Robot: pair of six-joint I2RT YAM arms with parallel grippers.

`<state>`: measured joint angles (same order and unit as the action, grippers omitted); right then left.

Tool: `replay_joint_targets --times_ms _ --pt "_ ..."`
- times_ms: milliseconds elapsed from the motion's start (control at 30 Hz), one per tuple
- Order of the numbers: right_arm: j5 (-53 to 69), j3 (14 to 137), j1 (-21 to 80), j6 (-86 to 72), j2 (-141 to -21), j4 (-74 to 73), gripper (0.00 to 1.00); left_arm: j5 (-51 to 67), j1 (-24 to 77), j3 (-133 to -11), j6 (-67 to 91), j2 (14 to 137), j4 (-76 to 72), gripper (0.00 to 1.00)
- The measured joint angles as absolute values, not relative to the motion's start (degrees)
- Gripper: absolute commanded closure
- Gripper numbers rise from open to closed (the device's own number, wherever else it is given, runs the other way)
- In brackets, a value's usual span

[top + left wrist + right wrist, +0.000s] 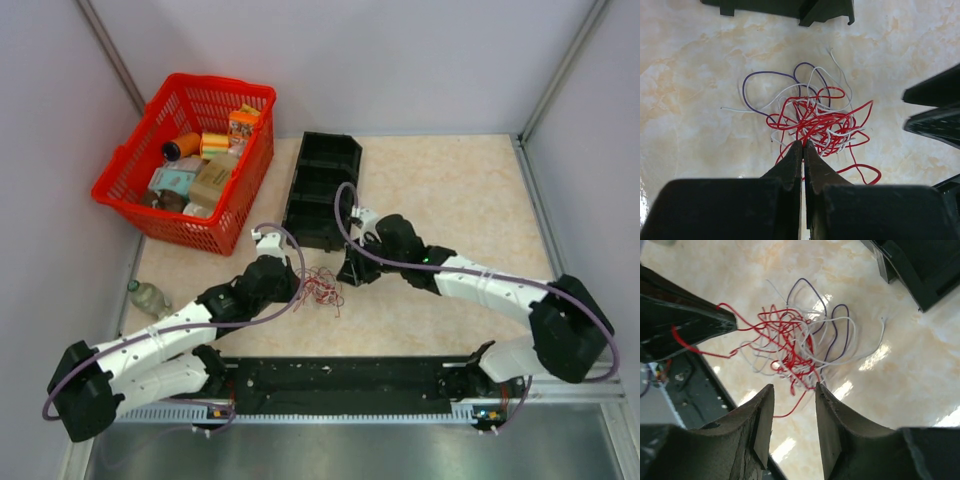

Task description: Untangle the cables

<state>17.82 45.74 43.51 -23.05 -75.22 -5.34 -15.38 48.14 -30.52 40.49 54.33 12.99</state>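
The cables (322, 288) lie on the table as one loose tangle of red, white and dark purple-blue wires between my two grippers. In the left wrist view the tangle (815, 117) spreads just beyond my left gripper (803, 143), which is shut on a red strand at the near edge of the pile. From above, that left gripper (296, 285) sits at the tangle's left side. My right gripper (353, 270) is at its right side. In the right wrist view the right gripper (795, 386) stands open above the cables (795, 347), with nothing between its fingers.
A black compartment tray (320, 190) lies behind the tangle. A red basket (130, 190) of packages stands at the back left. A small bottle (148, 297) lies by the left wall. A black rail (340, 380) runs along the near edge.
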Motion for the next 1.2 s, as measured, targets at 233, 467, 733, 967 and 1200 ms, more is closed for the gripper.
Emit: replay_joint_targets --times_ms 233,467,733,967,1200 --pt "16.8 45.7 45.9 -14.2 -85.6 3.8 0.62 -15.2 48.1 -30.5 40.1 53.7 13.1 1.0" --pt "10.5 45.8 49.1 -10.7 -89.1 9.4 1.0 -15.0 48.1 -30.5 39.9 53.0 13.3 1.0" --pt "-12.1 46.2 58.0 -11.4 -83.5 3.4 1.0 -19.6 48.1 -30.5 44.3 53.4 15.7 1.0" --pt "-20.0 52.1 59.8 -14.8 -62.1 -6.1 1.0 -23.9 48.1 -28.3 47.7 54.8 15.9 1.0" --pt "-27.5 66.2 58.6 -16.3 -55.5 -16.4 1.0 -29.6 48.1 -26.8 53.6 52.5 19.9 1.0"
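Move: The open right hand has the red-white tangle about 6 cm to its left, 1 cm ahead and 6 cm below. The black tray's middle lies some 29 cm ahead, 5 cm left and slightly lower; the red basket's is about 34 cm ahead and 48 cm left, near hand height. From the left hand, already pinching a red strand, the tangle sits roughly 4 cm ahead, 6 cm right and 5 cm below. Fingertips of the right hand pinch a red strand of the tangle after dipping about 5 cm, reaching 4 cm left and slightly forward; they then pull it quickly up nearly 30 cm and some 9 cm right, fingers tipping upward and swinging clockwise. The left hand keeps its strand, first holding still, then drawing about 5 cm left and 3 cm down, turning counter-clockwise. ##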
